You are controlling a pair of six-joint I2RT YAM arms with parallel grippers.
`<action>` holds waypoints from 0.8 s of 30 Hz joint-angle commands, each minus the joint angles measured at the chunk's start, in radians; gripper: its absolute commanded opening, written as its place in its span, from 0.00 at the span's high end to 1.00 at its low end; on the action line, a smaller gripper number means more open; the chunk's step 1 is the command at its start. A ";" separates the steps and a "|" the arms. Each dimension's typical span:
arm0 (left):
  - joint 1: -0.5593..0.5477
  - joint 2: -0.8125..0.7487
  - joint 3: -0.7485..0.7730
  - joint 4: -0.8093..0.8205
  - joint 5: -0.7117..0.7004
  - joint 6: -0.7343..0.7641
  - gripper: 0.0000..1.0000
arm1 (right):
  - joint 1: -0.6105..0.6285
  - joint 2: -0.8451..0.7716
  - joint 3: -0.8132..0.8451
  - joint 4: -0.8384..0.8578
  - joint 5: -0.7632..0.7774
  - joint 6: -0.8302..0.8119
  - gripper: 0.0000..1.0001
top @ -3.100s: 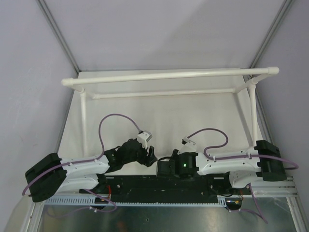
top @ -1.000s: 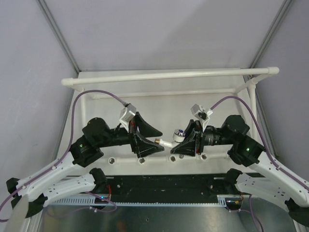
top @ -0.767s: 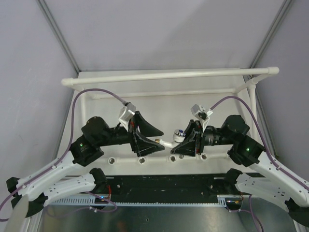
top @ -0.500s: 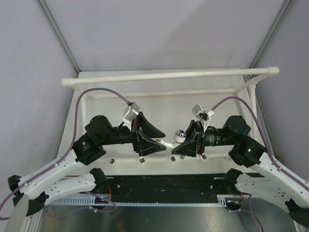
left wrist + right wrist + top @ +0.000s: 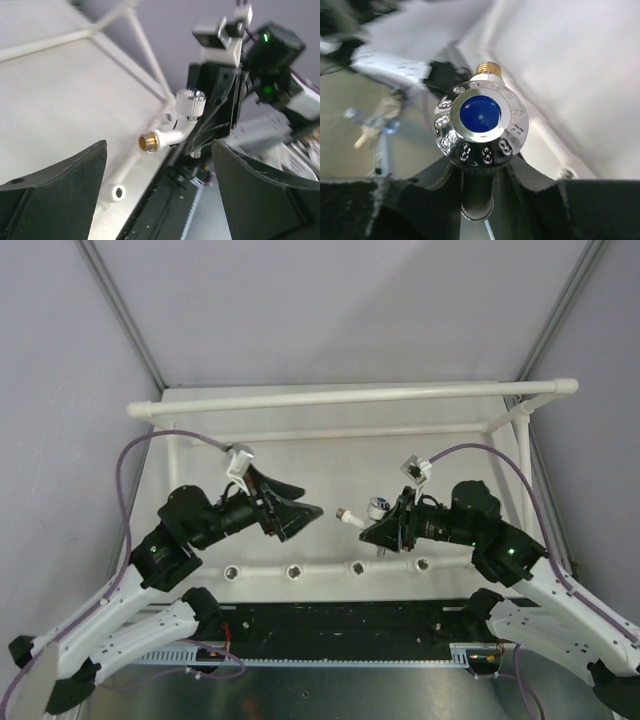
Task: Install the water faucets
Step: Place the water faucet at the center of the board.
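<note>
One water faucet hangs in the air above the table, white, with its brass threaded end pointing left and its blue-centred knob on top. My right gripper is shut on its body below the knob. In the right wrist view the knob fills the middle between the jaws of my right gripper. My left gripper stands open a short way left of the brass end, touching nothing. Its wrist view shows the faucet beyond the gap of the left gripper.
A white pipe with several metal-threaded sockets lies along the near side of the table, below both grippers; one socket shows in the left wrist view. The long white pipe frame spans the back and sides. A black rail runs between the arm bases.
My left gripper has opened wider and drawn back to the left, away from the faucet's brass end. My right gripper has lifted the faucet up and away from the socket pipe.
</note>
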 commanded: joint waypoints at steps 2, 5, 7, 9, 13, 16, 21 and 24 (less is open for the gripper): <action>0.107 -0.116 -0.087 -0.125 -0.246 -0.091 0.11 | -0.060 0.112 -0.183 -0.025 0.258 0.108 1.00; 0.112 -0.129 -0.106 -0.156 -0.259 -0.105 0.12 | -0.083 0.248 -0.212 0.071 0.292 0.093 1.00; 0.113 -0.136 -0.120 -0.159 -0.259 -0.116 0.12 | -0.108 0.344 -0.214 0.155 0.289 0.087 1.00; 0.114 -0.143 -0.128 -0.161 -0.262 -0.119 0.13 | -0.133 0.439 -0.206 0.224 0.279 0.086 1.00; 0.114 -0.153 -0.127 -0.175 -0.270 -0.115 0.14 | -0.146 0.590 -0.158 0.277 0.299 0.090 0.66; 0.114 -0.156 -0.118 -0.207 -0.303 -0.113 0.14 | -0.144 0.623 -0.129 0.175 0.453 0.096 0.16; 0.118 -0.186 -0.090 -0.303 -0.426 -0.121 0.11 | -0.126 0.531 -0.116 -0.027 0.748 0.070 0.01; 0.130 -0.192 -0.031 -0.376 -0.485 -0.120 0.10 | -0.066 0.444 -0.116 -0.077 0.846 0.025 0.01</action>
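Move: The right hand already holds the water faucet; the board spot it is bound for lies about 10 cm ahead, 2 cm to its right and 26 cm below. On the pipe, the third socket is roughly 3 cm ahead and 1 cm left of this hand, the fourth some 3 cm ahead and 13 cm right, both 26 cm below. From the empty left hand the spot is about 8 cm ahead, 11 cm right, 31 cm below. Right hand sets the faucet down about 24 cm lower, 10 forward, and opens; left moves left and down. ##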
